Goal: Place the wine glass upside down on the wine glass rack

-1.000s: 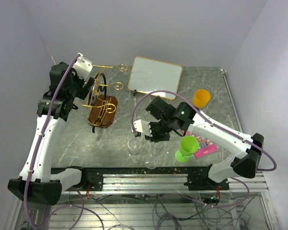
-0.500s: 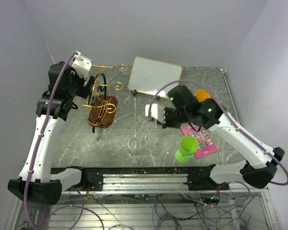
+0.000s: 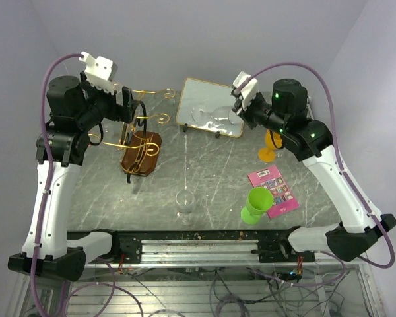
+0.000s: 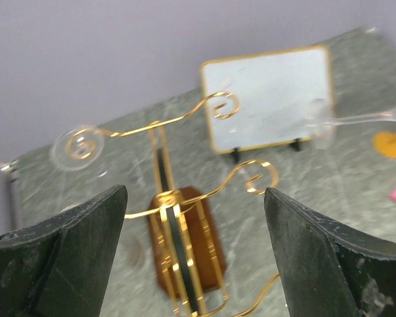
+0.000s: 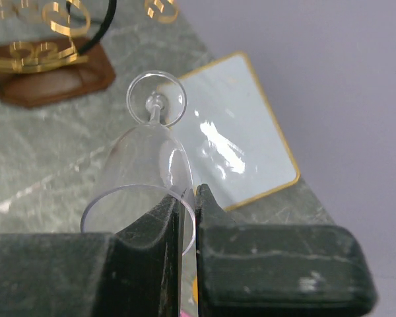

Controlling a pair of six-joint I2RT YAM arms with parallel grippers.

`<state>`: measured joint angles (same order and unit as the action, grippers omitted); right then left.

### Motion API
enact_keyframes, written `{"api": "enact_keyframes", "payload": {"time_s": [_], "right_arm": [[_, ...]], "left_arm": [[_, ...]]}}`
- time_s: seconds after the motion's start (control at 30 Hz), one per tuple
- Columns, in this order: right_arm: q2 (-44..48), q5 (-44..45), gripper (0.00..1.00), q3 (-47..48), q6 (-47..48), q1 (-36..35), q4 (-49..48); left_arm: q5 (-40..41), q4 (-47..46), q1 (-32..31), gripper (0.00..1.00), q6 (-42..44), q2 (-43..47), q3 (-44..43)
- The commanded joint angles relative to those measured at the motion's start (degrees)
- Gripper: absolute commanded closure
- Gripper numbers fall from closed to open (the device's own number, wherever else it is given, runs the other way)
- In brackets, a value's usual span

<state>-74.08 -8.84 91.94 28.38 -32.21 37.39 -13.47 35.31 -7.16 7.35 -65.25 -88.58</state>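
My right gripper [image 5: 189, 196] is shut on the rim of a clear wine glass [image 5: 145, 168]. The glass lies tilted in the air, its foot [image 5: 156, 99] pointing to my left. In the top view the right gripper [image 3: 239, 113] holds that wine glass [image 3: 214, 117] over the white board. The wine glass rack [image 3: 140, 142], gold wire on a dark-brown eight-sided base, stands at the back left. My left gripper [image 3: 124, 105] hangs open just above and left of it. In the left wrist view the rack [image 4: 178, 244] shows between the wide-apart fingers of the left gripper [image 4: 195, 198], with nothing held.
A gold-framed white board [image 3: 213, 105] leans at the back centre. Another clear glass [image 3: 185, 201] stands near the front edge. A green cup [image 3: 257, 203], a pink card [image 3: 272, 190] and an orange cup [image 3: 267, 148] sit on the right. A clear round foot [image 4: 79, 146] rests on the rack's left scroll.
My right arm has lifted the wine glass from low near the front edge up and back to above the white board. My left arm has risen above the rack.
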Motion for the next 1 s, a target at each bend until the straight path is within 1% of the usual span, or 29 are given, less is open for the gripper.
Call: {"api": "enact_keyframes", "payload": {"time_s": [0.0, 0.07, 0.17, 0.3, 0.5, 0.77, 0.93, 0.97], "right_arm": [[-1.63, -0.83, 1.0, 6.24, -9.36, 0.21, -9.9], [-2.64, -2.45, 1.0, 8.18, -11.39, 0.2, -10.47], [-3.94, -4.17, 1.0, 11.38, -13.98, 0.13, -10.68], [-5.1, -8.08, 1.0, 13.82, -16.51, 0.13, -10.76], [-5.65, -12.02, 1.0, 15.33, -18.78, 0.13, -10.65], [-4.82, -13.62, 1.0, 15.0, -19.52, 0.21, -10.27], [-4.43, -15.24, 1.0, 14.93, -20.38, 0.25, -10.06], [-4.34, -15.24, 1.0, 14.93, -20.46, 0.29, -10.02]], "left_arm": [[-14.81, -5.07, 0.24, 0.06, -12.57, -1.79, -2.38], [-17.98, -7.52, -0.06, 0.07, -17.24, -2.57, -2.54], [-19.57, -9.62, -1.52, 0.1, -21.9, -4.55, -3.35], [-19.05, -11.26, -4.36, 0.12, -24.81, -7.46, -4.07], [-20.28, -13.87, -5.41, 0.13, -28.81, -10.02, -3.6], [-22.37, -15.71, -5.41, 0.29, -30.75, -9.63, -0.61], [-24.34, -16.14, -5.41, 0.4, -31.48, -9.67, 0.28], [-24.71, -16.28, -5.41, 0.44, -31.6, -9.59, 0.44]]}}
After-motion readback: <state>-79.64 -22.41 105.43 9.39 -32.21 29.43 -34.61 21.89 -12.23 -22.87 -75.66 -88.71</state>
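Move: The wine glass, held sideways by the right fingers with its foot lower, has its middle about 8 cm left and 4 cm below that hand. From the empty left hand, the glass is roughly 29 cm right, 2 back and 6 lower. The wine glass rack stands about 6 cm right, 3 ahead and 24 below the left hand; the white board is some 14 ahead, 31 right and 32 lower. The left hand swings about 11 cm right, fingers starting to close around the glass's foot, as the right lifts the glass some 10 cm and leftward. ##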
